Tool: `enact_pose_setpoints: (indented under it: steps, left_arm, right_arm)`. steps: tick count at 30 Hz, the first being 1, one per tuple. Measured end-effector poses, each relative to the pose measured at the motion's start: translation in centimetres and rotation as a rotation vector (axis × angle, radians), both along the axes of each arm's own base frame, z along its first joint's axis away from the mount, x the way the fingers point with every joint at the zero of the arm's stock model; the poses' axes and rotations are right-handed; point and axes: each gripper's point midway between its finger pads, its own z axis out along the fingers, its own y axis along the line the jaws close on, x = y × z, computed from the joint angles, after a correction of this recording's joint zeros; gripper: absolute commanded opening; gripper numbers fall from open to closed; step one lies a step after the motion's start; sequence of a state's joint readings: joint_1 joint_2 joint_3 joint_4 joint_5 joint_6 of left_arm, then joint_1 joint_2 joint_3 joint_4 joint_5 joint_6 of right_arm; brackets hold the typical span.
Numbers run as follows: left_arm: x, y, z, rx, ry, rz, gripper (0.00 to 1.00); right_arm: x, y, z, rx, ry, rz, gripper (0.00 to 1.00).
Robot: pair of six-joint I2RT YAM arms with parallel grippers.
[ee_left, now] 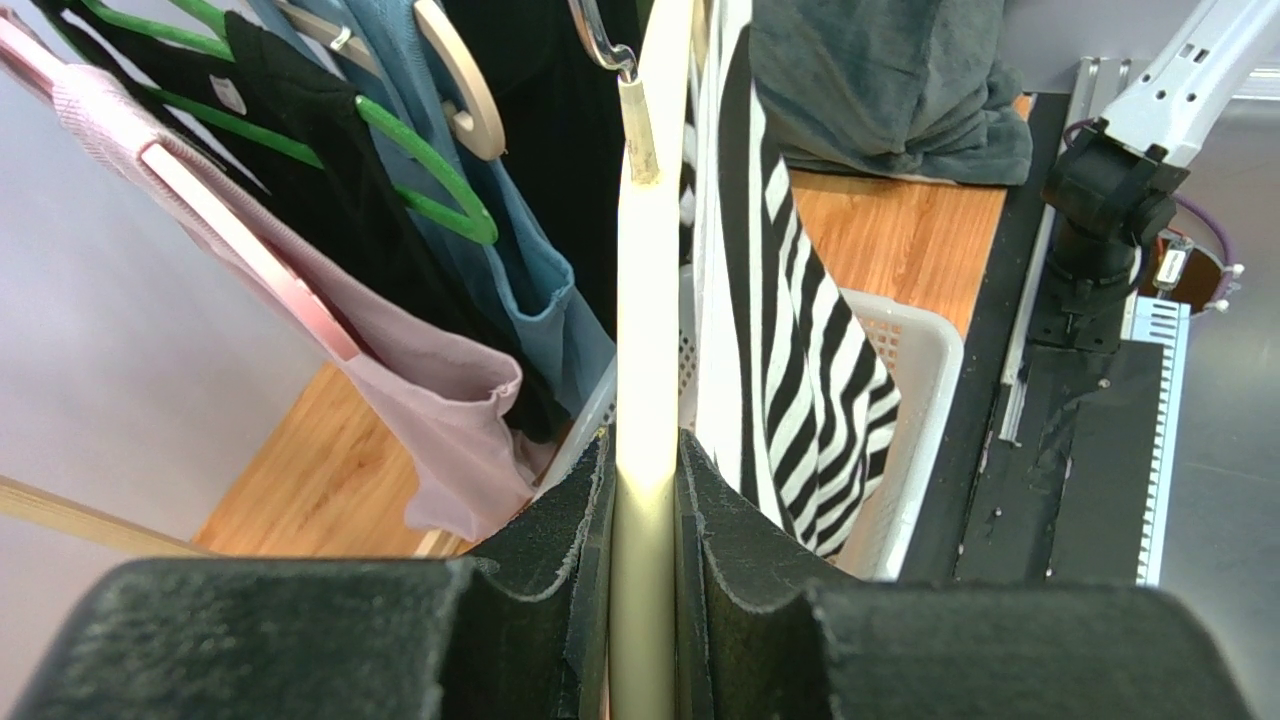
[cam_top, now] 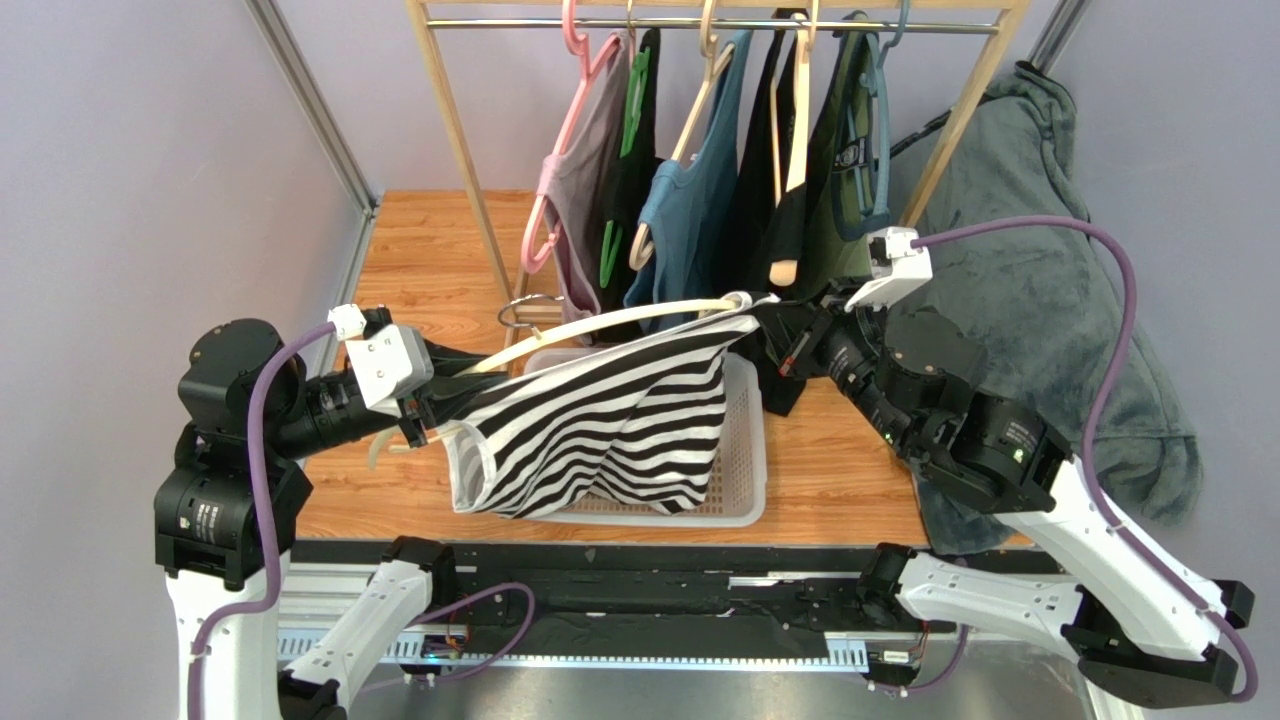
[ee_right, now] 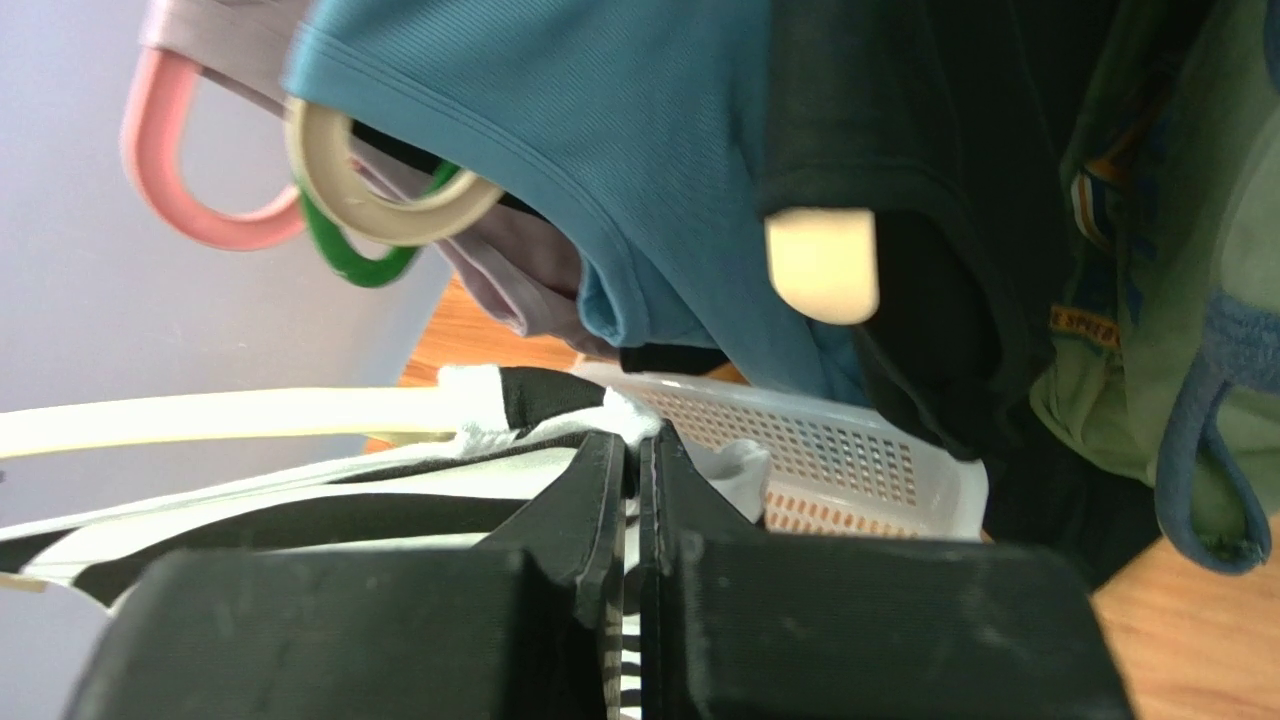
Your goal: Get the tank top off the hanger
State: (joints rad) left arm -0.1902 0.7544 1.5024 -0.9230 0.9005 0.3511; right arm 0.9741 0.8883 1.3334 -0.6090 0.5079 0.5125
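Note:
A black-and-white striped tank top (cam_top: 609, 428) hangs over a cream hanger (cam_top: 601, 326) held level above the white basket (cam_top: 747, 480). My left gripper (cam_top: 428, 405) is shut on the hanger's left end; the cream bar (ee_left: 649, 450) runs up between its pads. My right gripper (cam_top: 766, 333) is shut on the top's strap at the hanger's right end, and striped cloth (ee_right: 628, 450) shows pinched between its fingers. The hanger (ee_right: 226, 420) stretches leftward in the right wrist view. The striped top (ee_left: 781, 345) drapes to the right of the bar in the left wrist view.
Behind stands a wooden rack (cam_top: 451, 135) with several hung garments: pink (cam_top: 579, 165), black, teal (cam_top: 699, 210), dark green. A grey-green hoodie (cam_top: 1052, 285) drapes at the right. The wooden tabletop (cam_top: 421, 255) lies under it all, with grey walls at the left.

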Motion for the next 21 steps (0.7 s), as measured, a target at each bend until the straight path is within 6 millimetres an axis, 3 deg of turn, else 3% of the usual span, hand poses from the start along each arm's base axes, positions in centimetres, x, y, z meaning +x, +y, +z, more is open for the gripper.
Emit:
enact_pose_setpoints:
  steps: [9,21]
  left_arm:
    - [-0.2,0.0,0.2,0.0,0.008,-0.004,0.02]
    - [0.4,-0.4,1.2,-0.004,0.022,-0.017,0.0]
  right_arm:
    - [0.6,-0.1,-4.5,-0.028,0.12,-0.002,0.0]
    - [-1.2,-1.6,-6.3,0.017,0.152,0.009,0.0]
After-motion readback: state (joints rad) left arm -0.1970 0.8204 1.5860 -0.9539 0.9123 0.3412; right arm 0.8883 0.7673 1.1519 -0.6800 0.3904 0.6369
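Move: Just left of the right hand, which already pinches the striped tank top's shoulder strap, the hanger's right end lies about 4 cm off, level in reach and 1 cm higher. The white basket's middle sits some 14 cm to this hand's left and 27 cm below, about level in reach; the black top hangs roughly 12 cm ahead and 1 cm left, the blue tank top 13 cm ahead and 9 cm left. From the left hand, still gripping the hanger, that end is about 26 cm right and 10 cm ahead, at roughly its height. Drawing the pinched strap down beneath the hanger's right end, the right hand sinks about 6 cm, quickly at first, then more slowly while it also eases back and to the right by 1 to 2 cm; its fingers stay shut and tip down some 10 degrees. The left hand keeps its hold on the hanger and late on lifts it about 1 cm. ##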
